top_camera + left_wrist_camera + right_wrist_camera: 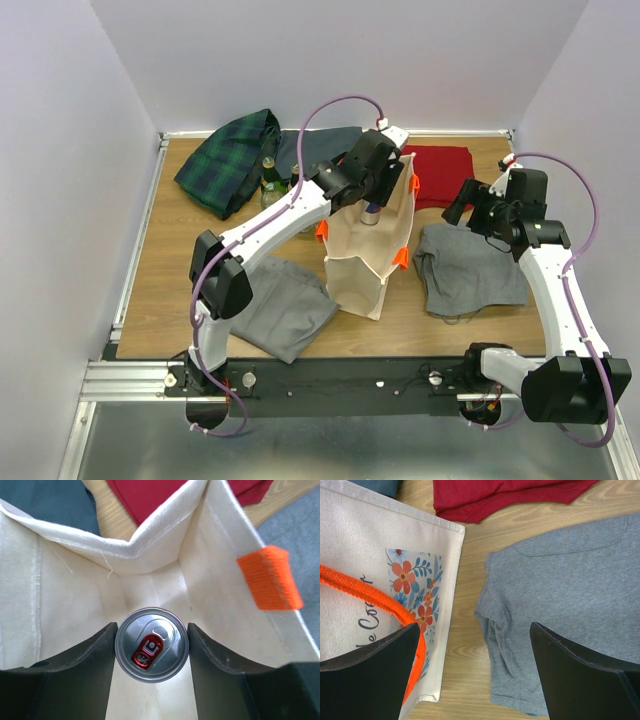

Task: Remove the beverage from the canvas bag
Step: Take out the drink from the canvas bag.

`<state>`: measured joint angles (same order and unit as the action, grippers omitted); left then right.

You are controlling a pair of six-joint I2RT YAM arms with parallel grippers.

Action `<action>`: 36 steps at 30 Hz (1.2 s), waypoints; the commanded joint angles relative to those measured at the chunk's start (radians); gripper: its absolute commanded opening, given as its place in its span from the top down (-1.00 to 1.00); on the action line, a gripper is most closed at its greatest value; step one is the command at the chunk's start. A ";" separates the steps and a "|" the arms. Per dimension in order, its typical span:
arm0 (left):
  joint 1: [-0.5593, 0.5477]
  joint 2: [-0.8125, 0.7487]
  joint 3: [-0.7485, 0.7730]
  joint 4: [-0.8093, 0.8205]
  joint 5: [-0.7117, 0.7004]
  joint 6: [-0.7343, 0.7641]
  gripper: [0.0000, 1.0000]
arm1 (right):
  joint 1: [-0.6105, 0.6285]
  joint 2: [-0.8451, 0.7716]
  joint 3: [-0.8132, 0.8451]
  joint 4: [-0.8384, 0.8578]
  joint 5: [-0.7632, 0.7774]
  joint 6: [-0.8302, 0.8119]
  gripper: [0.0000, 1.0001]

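Note:
The cream canvas bag (pixel 360 265) with orange handles (pixel 270 577) stands open at mid-table. In the left wrist view a silver beverage can (pixel 152 644) with a red pull tab sits inside the bag's mouth, cream walls (pixel 75 580) all round it. My left gripper (pixel 152 626) is shut on the can, one dark finger pressed against each side. From above, the can (pixel 371 213) shows just under that gripper (pixel 368 190). My right gripper (pixel 474 627) hangs open and empty to the right of the bag (pixel 365 540), above a grey shirt.
A grey shirt (pixel 470 265) lies right of the bag and a red cloth (pixel 440 172) behind it. A plaid cloth (pixel 225 160), green bottles (pixel 270 180) and a dark cloth (pixel 320 150) sit at the back left. Another grey cloth (pixel 285 310) lies front left.

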<state>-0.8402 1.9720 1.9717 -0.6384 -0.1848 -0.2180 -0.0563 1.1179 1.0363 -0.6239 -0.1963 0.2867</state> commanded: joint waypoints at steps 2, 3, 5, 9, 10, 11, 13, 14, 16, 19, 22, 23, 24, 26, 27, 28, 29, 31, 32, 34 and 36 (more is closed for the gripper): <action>-0.005 -0.071 0.094 -0.024 0.047 0.020 1.00 | -0.007 -0.020 -0.004 0.006 -0.002 -0.009 -1.00; -0.005 -0.070 0.102 -0.036 0.056 0.020 1.00 | -0.007 -0.021 -0.004 0.006 0.000 -0.009 -1.00; -0.005 -0.073 0.119 -0.047 0.064 0.020 1.00 | -0.007 -0.024 -0.007 0.006 0.001 -0.009 -1.00; -0.005 -0.078 0.153 -0.082 0.068 0.025 1.00 | -0.007 -0.026 -0.010 0.006 0.005 -0.009 -1.00; -0.005 -0.079 0.159 -0.089 0.068 0.028 1.00 | -0.007 -0.027 -0.010 0.006 0.005 -0.009 -1.00; -0.005 -0.082 0.167 -0.095 0.068 0.026 1.00 | -0.008 -0.026 -0.009 0.006 0.005 -0.009 -1.00; -0.005 -0.096 0.168 -0.099 0.067 0.028 1.00 | -0.007 -0.027 -0.009 0.004 0.008 -0.009 -1.00; -0.005 -0.101 0.170 -0.099 0.064 0.025 1.00 | -0.007 -0.027 -0.010 0.004 0.008 -0.009 -1.00; -0.005 -0.113 0.170 -0.102 0.064 0.028 1.00 | -0.008 -0.027 -0.010 0.006 0.008 -0.009 -1.00; -0.003 -0.125 0.176 -0.110 0.061 0.028 1.00 | -0.007 -0.029 -0.015 0.006 0.011 -0.009 -1.00; -0.002 -0.136 0.182 -0.122 0.070 0.026 1.00 | -0.007 -0.030 -0.016 0.006 0.011 -0.007 -1.00; -0.002 -0.139 0.182 -0.125 0.071 0.025 1.00 | -0.008 -0.032 -0.016 0.006 0.011 -0.007 -1.00; -0.002 -0.143 0.184 -0.129 0.074 0.022 1.00 | -0.007 -0.030 -0.015 0.006 0.012 -0.007 -1.00; 0.000 -0.151 0.185 -0.132 0.077 0.022 1.00 | -0.007 -0.030 -0.015 0.007 0.009 -0.007 -1.00; 0.000 -0.151 0.190 -0.135 0.079 0.022 1.00 | -0.007 -0.029 -0.013 0.006 0.009 -0.007 -1.00; 0.000 -0.156 0.191 -0.138 0.082 0.020 1.00 | -0.007 -0.029 -0.013 0.007 0.008 -0.007 -1.00; 0.000 -0.156 0.196 -0.141 0.082 0.020 1.00 | -0.007 -0.027 -0.015 0.007 0.008 -0.007 -1.00; 0.001 -0.157 0.213 -0.156 0.084 0.022 1.00 | -0.007 -0.029 -0.015 0.007 0.008 -0.007 -1.00; 0.001 -0.157 0.220 -0.162 0.084 0.023 1.00 | -0.007 -0.030 -0.013 0.007 0.009 -0.007 -1.00; 0.003 -0.157 0.240 -0.176 0.084 0.025 1.00 | -0.007 -0.030 -0.018 0.009 0.009 -0.007 -1.00; 0.003 -0.165 0.251 -0.182 0.082 0.026 1.00 | -0.007 -0.030 -0.016 0.009 0.009 -0.007 -1.00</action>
<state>-0.8398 1.8774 2.1544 -0.8341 -0.1192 -0.2050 -0.0563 1.1049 1.0306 -0.6239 -0.1963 0.2867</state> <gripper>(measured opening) 0.628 0.998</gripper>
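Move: The left hand already holds the can, inside the far part of the canvas bag; the group of bottles, where the others taken out stand, is about 18 cm to its left, 3 cm farther out and 14 cm lower. The bag's left rim with its orange handle lies some 11 cm left, 4 cm back and 2 cm lower; the red cloth is about 14 cm ahead, 18 cm right and 23 cm below. From the right hand, the bottles stand roughly 37 cm left, 8 cm ahead and 10 cm down. The left hand keeps its pinch on the upper end of the can and draws it up inside the canvas bag by about 9 cm, easing back some 3 cm on the way from the far wall and red cloth. The wrist holds nearly the same slanted attitude and the gripper's opening does not change, while the later half of the lift also drifts slightly left, to the side where the bottles stand. ##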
